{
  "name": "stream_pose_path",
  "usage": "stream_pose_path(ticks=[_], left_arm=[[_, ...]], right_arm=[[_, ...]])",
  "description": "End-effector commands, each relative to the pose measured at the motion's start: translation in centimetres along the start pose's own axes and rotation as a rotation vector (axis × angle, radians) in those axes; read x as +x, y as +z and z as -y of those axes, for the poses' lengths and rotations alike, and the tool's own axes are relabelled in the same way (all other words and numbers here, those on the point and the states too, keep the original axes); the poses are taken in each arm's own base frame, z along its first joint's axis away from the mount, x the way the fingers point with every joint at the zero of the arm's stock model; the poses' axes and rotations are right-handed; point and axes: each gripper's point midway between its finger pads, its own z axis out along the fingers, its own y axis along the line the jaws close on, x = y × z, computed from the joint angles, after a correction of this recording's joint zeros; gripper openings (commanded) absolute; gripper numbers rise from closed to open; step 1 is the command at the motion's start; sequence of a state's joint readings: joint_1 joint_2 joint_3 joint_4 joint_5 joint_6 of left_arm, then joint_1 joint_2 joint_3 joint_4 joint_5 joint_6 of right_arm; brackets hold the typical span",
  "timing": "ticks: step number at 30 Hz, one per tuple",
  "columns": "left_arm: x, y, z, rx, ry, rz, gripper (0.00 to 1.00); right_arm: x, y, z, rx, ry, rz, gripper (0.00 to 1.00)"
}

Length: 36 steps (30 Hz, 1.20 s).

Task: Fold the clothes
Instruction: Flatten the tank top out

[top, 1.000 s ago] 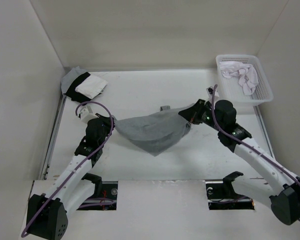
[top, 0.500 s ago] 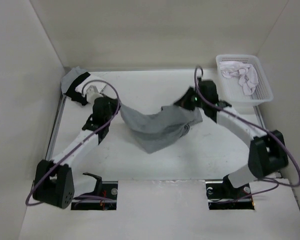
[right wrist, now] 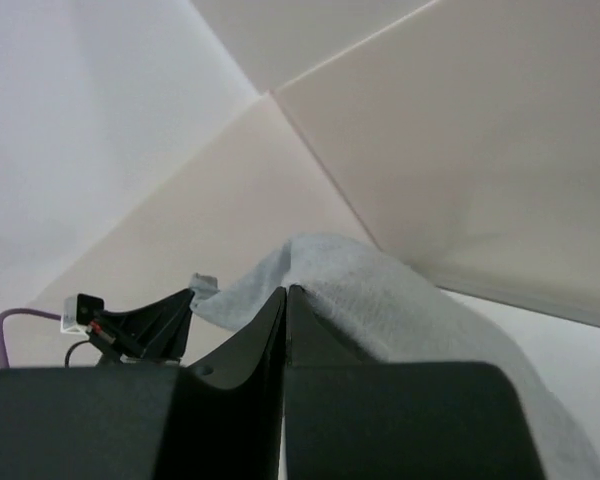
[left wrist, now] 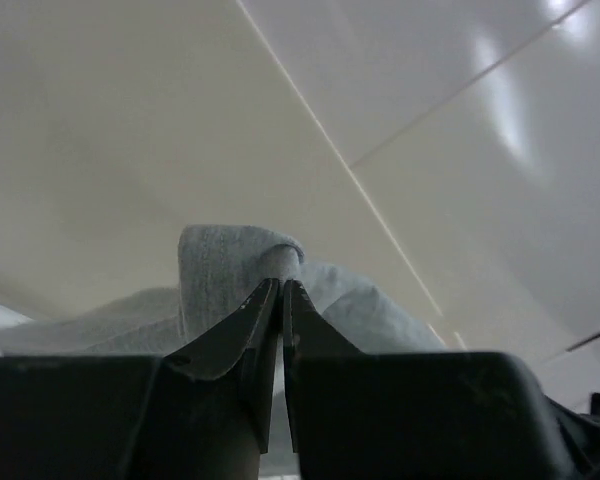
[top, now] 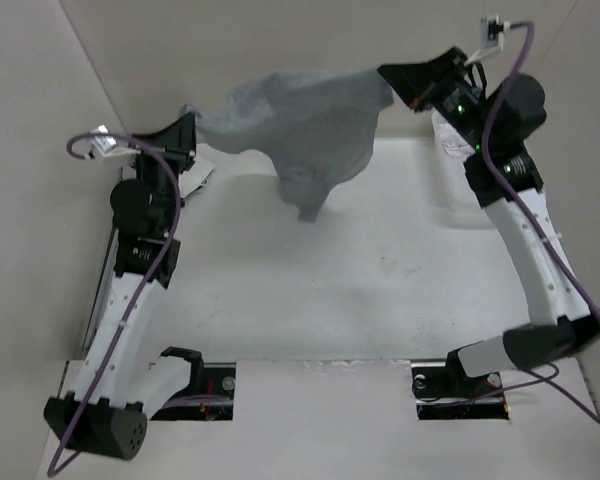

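Observation:
The clothes, a heather-grey tank top point(top: 300, 130), hang stretched in the air high above the table between both arms. My left gripper point(top: 190, 122) is shut on its left edge; in the left wrist view the grey fabric point(left wrist: 220, 270) bunches over the closed jaws of the left gripper point(left wrist: 281, 283). On the right, my other gripper point(top: 388, 76) is shut on the opposite edge, and the right wrist view shows the cloth point(right wrist: 380, 300) draped off the right gripper's point(right wrist: 286, 291) tips. The middle sags to a point point(top: 308, 210).
A white basket point(top: 448, 150) stands at the back right, mostly hidden behind the right arm. A white folded garment point(top: 195, 178) shows at the back left behind the left arm. White walls enclose the table point(top: 330, 290) on three sides.
Both arms have swung up and back, lifting the tank top from just over the table to high in the air and spreading it wider. Both grips held.

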<state>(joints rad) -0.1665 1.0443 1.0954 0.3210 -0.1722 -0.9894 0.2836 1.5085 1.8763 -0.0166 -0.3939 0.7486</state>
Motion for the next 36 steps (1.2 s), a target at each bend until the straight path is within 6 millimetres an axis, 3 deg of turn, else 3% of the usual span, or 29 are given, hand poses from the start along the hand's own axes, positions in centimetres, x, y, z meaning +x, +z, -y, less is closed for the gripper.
stream_pose_path(ticks=[1,4,6,10,12,14,17,20,25,29,36], left_arm=[[3.0,-3.5,-4.9,-0.096,-0.016,-0.055,0.04],[6.1,-8.3,-10.7,-0.213,-0.003,-0.135,0.06],[8.4,-12.2,-15.8,-0.335,0.025,-0.212,0.08],[13.1,-20.2,-25.9,-0.618,0.055,-0.372,0.17],[14.2,-22.2,-28.6,-0.699,0.06,-0.421,0.18],[14.7,-22.8,-29.6,-0.731,0.056,-0.453,0.22],[14.8,-22.8,-29.9,-0.747,0.076,-0.492,0.28],[14.3,-23.6,-30.6,-0.785,0.117,-0.5,0.29],[13.3,-25.7,-32.7,-0.894,0.235,-0.503,0.3],[13.8,-26.7,-34.2,-0.956,0.281,-0.541,0.36],[15.3,-25.9,-34.4,-0.92,0.285,-0.61,0.37]], right_arm=[[7.8,-2.5,3.7,0.039,0.061,-0.14,0.01],[15.9,-7.0,7.9,0.121,0.158,-0.221,0.01],[21.3,-10.3,11.0,0.191,0.24,-0.285,0.02],[29.3,-15.3,16.0,0.343,0.378,-0.404,0.02],[32.0,-17.3,18.7,0.436,0.421,-0.444,0.04],[33.8,-18.6,20.7,0.506,0.452,-0.476,0.11],[35.6,-20.2,22.4,0.579,0.452,-0.512,0.31],[35.5,-22.0,23.3,0.641,0.39,-0.475,0.4],[33.2,-25.4,24.1,0.79,0.23,-0.398,0.44],[33.3,-28.0,24.5,0.905,0.109,-0.423,0.42],[35.0,-27.5,23.8,0.881,0.1,-0.479,0.42]])
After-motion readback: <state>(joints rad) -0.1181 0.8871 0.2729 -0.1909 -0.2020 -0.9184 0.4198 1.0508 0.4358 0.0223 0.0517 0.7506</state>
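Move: Both hands still pinch the tank top high above the table, its middle about 13 cm inward of each hand, some 5 cm ahead and 20 cm below. The left corner's landing spot lies about 12 cm back, 4 cm left and 48 cm below the left hand; the clothes pile is 18 cm ahead, 19 cm left. The right corner's landing spot is 10 cm back, 4 cm left and 55 cm below the right hand; the white basket stands 17 cm ahead, 34 cm right. Both arms sweep the held tank top down and back onto the table, dropping about 45 to 50 cm, most of it quickly in the first half, while their wrists tip the fingers steeply downward. The left fingers open gradually on the way down and let go of their corner, the hand creeping another few cm down and back; the right fingers open once low and let go, then that hand eases some 5 cm right and turns about 20 degrees clockwise. ##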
